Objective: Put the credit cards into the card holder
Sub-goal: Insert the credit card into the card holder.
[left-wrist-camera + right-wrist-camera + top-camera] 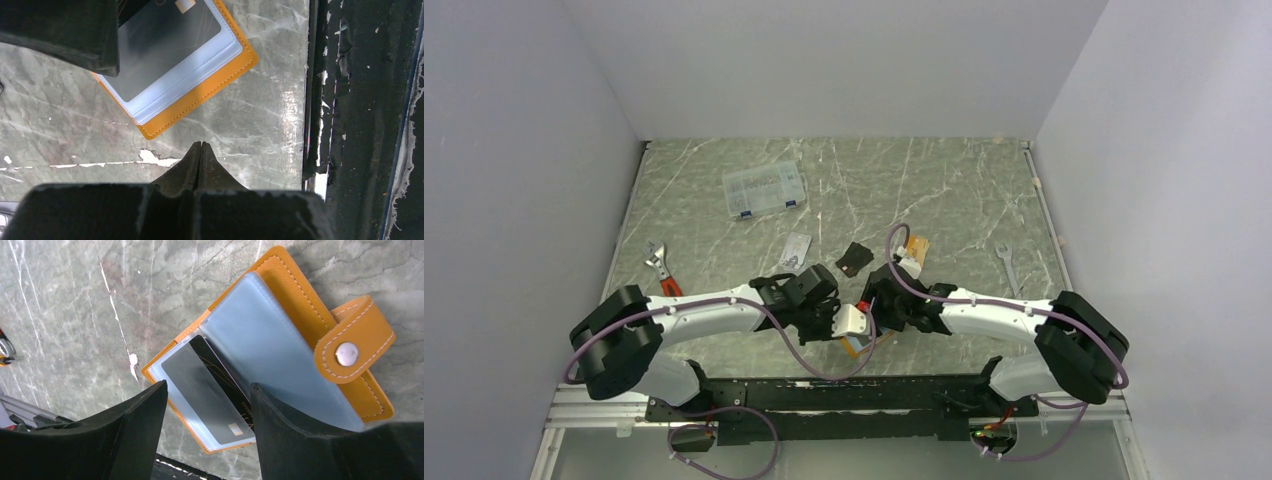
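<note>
The card holder (292, 295), an orange wallet with a snap tab (350, 347), lies open near the table's front edge. Only a sliver of the card holder (851, 346) shows under the two wrists in the top view. A black credit card (200, 390) sits partly in its pale sleeve, looking grey through the clear window. My right gripper (208, 385) stands open just above it, a finger on either side of the card. My left gripper (201, 145) is shut on nothing, just off the holder's corner (150, 132). Farther back lie a whitish card (795, 250), a black card (855, 258) and an orange-tan card (916, 248).
A clear plastic compartment box (764, 190) stands at the back left. A red-handled wrench (661, 270) lies at the left and a small spanner (1007, 265) at the right. The black base rail (360, 120) runs along the table's near edge, close to the holder.
</note>
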Robot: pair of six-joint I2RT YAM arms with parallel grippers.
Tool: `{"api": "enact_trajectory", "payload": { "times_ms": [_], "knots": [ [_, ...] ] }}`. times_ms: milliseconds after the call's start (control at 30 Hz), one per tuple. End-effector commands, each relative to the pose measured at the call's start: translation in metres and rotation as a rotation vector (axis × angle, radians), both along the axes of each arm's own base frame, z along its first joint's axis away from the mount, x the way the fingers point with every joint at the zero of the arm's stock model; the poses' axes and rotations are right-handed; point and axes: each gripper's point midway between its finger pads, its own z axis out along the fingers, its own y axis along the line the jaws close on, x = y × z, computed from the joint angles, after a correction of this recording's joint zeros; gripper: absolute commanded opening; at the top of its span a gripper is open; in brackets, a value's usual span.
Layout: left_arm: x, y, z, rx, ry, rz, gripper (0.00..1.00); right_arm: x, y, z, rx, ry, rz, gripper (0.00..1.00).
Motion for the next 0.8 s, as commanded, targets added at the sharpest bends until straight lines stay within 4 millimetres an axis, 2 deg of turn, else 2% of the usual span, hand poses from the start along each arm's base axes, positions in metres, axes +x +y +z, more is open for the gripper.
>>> {"api": "enact_trajectory", "payload": {
  "times_ms": [0,33,167,267,400,500,633,767],
  "knots": [
    [0.006,-0.010,0.005,-0.008,-0.058,-0.002,0.00,0.003,-0.004,0.010,-0.005,-0.034,0.000,0.60],
    [0.007,-0.011,0.006,-0.006,-0.065,-0.002,0.00,0.004,-0.003,0.012,-0.007,-0.039,0.004,0.56],
    [0.008,-0.013,0.008,-0.004,-0.073,-0.010,0.00,0.006,-0.006,0.015,-0.032,-0.036,-0.004,0.51],
    [0.007,-0.016,0.009,-0.006,-0.077,-0.024,0.00,0.010,-0.014,0.028,-0.057,-0.066,-0.015,0.48],
    [0.008,-0.025,0.008,-0.004,-0.102,-0.045,0.00,0.019,-0.026,0.039,-0.095,-0.103,-0.029,0.34],
    [0.007,-0.032,0.013,-0.008,-0.118,-0.067,0.00,0.024,-0.026,0.036,-0.098,-0.101,-0.022,0.21],
    [0.006,-0.032,0.005,0.013,-0.153,-0.100,0.00,0.027,-0.021,0.023,-0.133,-0.077,-0.003,0.03],
    [0.005,-0.026,-0.007,0.047,-0.216,-0.142,0.00,0.025,-0.017,0.012,-0.134,-0.053,0.007,0.00]
  ]
}}
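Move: The card, already mostly in its pocket with a dark strip showing, lies about 6 cm to my left hand's right, 2 cm ahead and some 3 cm below. The holder's middle is about 9 cm right and 5 cm ahead. From my right hand the card is roughly 2 cm back, 2 cm left and 2 cm below; the clasp is about 10 cm right and 1 cm back, the loose card stack 12 cm ahead and 2 cm left. I shut my right hand's open fingers fully as it goes about 2.5 cm right and 2 cm forward off the card pocket, rising some 3 cm and then sinking 2 cm again over the holder, tilting a little. My left hand, still shut, waits low, then slides about 2 cm right to the holder's outer edge; its touch can't be made out. ##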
